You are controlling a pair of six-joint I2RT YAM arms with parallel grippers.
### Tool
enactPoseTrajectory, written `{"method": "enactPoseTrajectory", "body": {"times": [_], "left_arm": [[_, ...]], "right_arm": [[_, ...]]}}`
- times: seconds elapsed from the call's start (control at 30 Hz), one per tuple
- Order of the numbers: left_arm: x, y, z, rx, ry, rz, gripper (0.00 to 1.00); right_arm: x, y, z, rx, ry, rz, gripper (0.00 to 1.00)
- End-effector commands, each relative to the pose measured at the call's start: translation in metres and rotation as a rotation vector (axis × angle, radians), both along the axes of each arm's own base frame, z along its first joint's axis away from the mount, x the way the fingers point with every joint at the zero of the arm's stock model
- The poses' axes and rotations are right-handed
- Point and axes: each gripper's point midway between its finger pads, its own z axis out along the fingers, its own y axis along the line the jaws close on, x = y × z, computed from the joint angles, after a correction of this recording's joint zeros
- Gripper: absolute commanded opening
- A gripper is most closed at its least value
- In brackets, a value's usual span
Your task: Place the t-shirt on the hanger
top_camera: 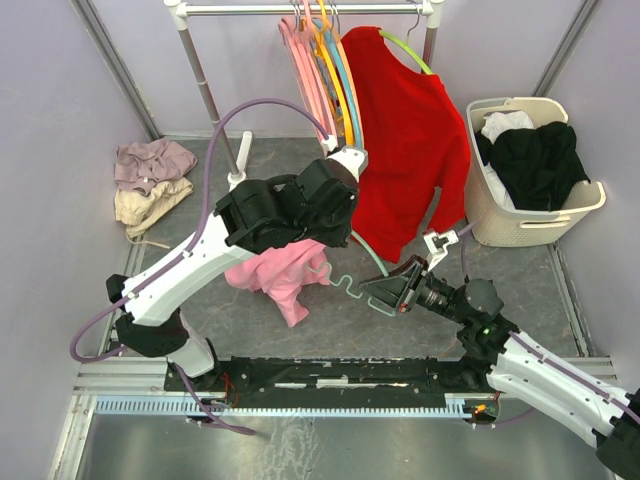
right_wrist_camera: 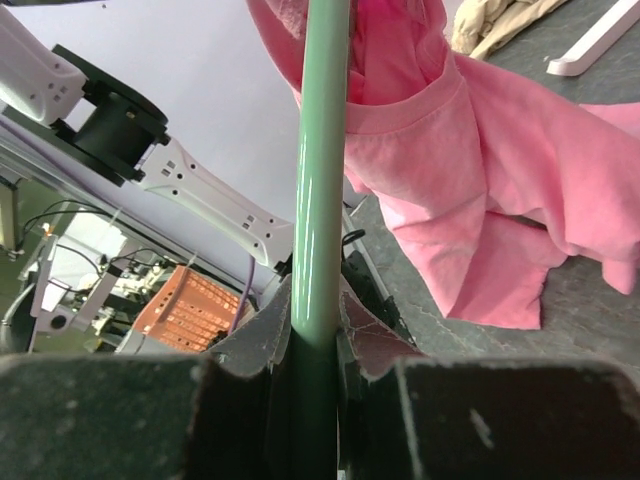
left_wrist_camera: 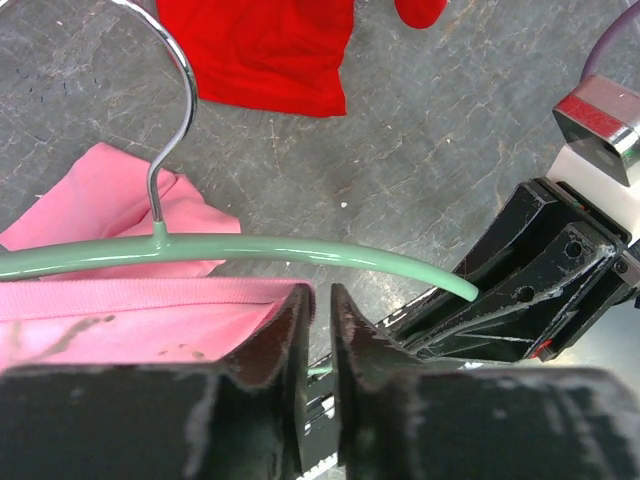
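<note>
The pink t-shirt [top_camera: 281, 274] hangs bunched under my left wrist, its lower folds resting on the grey floor. In the left wrist view its ribbed collar [left_wrist_camera: 130, 292] runs just below the mint-green hanger [left_wrist_camera: 300, 249] and ends at the left finger. My left gripper [left_wrist_camera: 320, 296] stands open by a narrow gap with the collar's edge between the fingers. My right gripper [right_wrist_camera: 318, 300] is shut on the hanger's bar [right_wrist_camera: 322, 150] and holds it out toward the shirt [right_wrist_camera: 480, 200]. From above, the hanger [top_camera: 347, 287] reaches from my right gripper [top_camera: 392, 290] into the shirt.
A red shirt [top_camera: 410, 150] hangs on a lime hanger from the rack [top_camera: 210, 90], beside pink and coloured hangers [top_camera: 310, 70]. A beige laundry basket [top_camera: 482, 195] of dark clothes stands at the right. Folded beige and mauve clothes [top_camera: 150, 180] lie at the left.
</note>
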Motion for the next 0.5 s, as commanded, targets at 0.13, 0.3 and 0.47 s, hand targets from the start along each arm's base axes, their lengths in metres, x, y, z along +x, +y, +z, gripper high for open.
{"method": "enactPoseTrajectory", "body": {"times": [0.13,0.3,0.47], "left_arm": [[0.004,-0.012,0.031,-0.089,-0.100,-0.018,0.37],[0.012,-0.004,0.025,-0.039,-0.117,0.019,0.42],[0.012,0.000,0.023,-0.020,-0.119,0.022,0.47]], "right_arm": [[-0.021,-0.004,0.049,0.202,-0.092,0.091,0.02],[-0.021,-0.003,0.043,0.226,-0.063,0.104,0.02],[-0.020,-0.002,0.033,0.234,-0.028,0.110,0.02]]}}
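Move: The left hand is at the t-shirt's edge, with the middle of the green hanger some 9 cm to its left, 2 cm ahead and 4 cm below, and the t-shirt's bulk about 14 cm left, 2 cm back and 18 cm down. The red sweater's hem is roughly 12 cm ahead, 11 cm right and well below. From the right hand, gripping the hanger's near end, the t-shirt lies about 19 cm left, 4 cm ahead and 10 cm down. Letting go of the t-shirt's edge, the left fingers spread from nearly shut to about half open, while that hand eases only about 1 cm forward and slightly left. The right hand keeps its grip on the hanger's end, sinking and backing by under 1 cm as its wrist carries on turning some 5 to 10 degrees, left side rising. ##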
